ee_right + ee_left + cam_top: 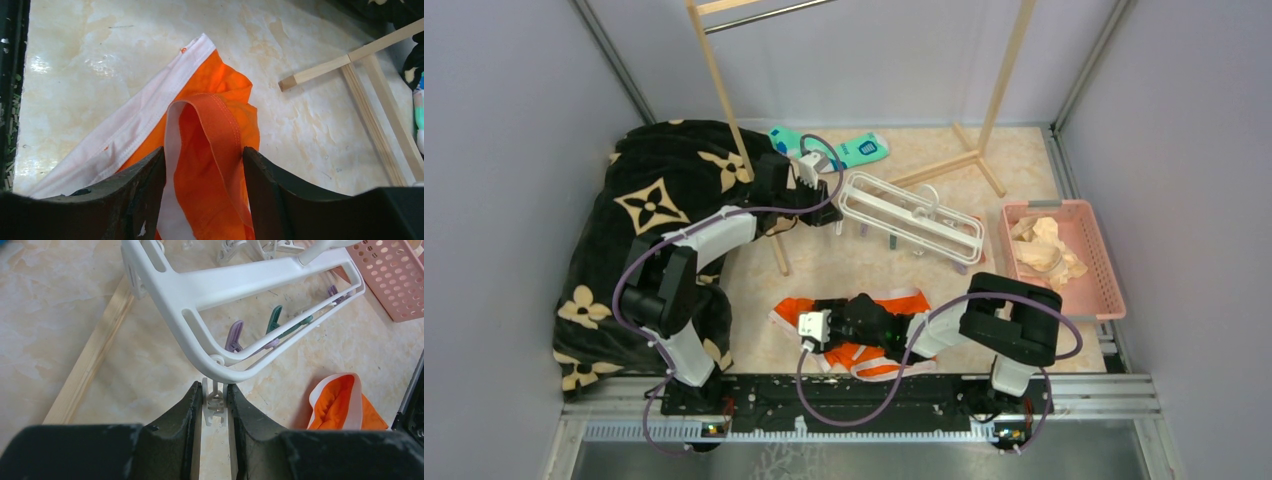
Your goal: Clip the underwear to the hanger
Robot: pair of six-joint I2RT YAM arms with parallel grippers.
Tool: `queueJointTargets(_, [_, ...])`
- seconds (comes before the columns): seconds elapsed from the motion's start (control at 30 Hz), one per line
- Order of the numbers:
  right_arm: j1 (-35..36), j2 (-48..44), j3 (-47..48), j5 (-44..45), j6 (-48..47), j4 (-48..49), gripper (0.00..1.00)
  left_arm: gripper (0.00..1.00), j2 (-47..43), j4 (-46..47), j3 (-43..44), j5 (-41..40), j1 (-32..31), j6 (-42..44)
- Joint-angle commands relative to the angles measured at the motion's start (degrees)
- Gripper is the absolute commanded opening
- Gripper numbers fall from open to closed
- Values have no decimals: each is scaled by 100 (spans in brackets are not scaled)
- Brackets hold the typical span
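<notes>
The white hanger point(914, 215) lies tilted on the table, with purple and teal clips point(235, 336) dangling under its frame point(200, 290). My left gripper point(215, 390) is at the frame's near corner, shut on a small white clip point(215, 405) hanging there. The orange underwear point(904, 300) lies crumpled near the front edge, white waistband point(125, 125) to the left. My right gripper point(204, 150) is low over it. Its jaws stand apart on either side of a raised orange fold point(210, 130), with the right one touching the cloth.
A pink basket point(1064, 255) holding beige cloth point(1044, 250) sits at the right. The wooden rack point(724, 100) stands at the back, its foot point(350, 60) on the table. A teal sock point(849, 150) lies behind the hanger. A black patterned blanket point(654, 200) fills the left.
</notes>
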Motion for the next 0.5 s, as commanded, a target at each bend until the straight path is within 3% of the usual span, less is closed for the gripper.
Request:
queueJointTargets(0.0, [40,69,-28,261,25,456,55,0,-82,80,217,112,38,2])
queueJointTargets(0.47, [25,30,69,306,5,431,12,0,-82,83,226,152,38,-20])
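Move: The underwear's raised orange fold stands between the open right fingertips, only about 1 cm ahead and 1 cm to the left of the right hand, practically at its height. From this hand, the hanger's middle is some 22 cm ahead, 20 cm to the right and 10 cm higher, and the wooden leg's end is about 12 cm ahead, 5 cm left and 4 cm below. For the left hand, the fold lies roughly 24 cm back, 5 cm left and 8 cm down. Shut the right gripper from over half open to nearly closed, pinching the underwear's upstanding fold between the fingertips. While closing, ease the hand about 1 cm forward into the fold, leaving its attitude almost unchanged. Keep the left gripper still, holding the hanger by its white end clip. ##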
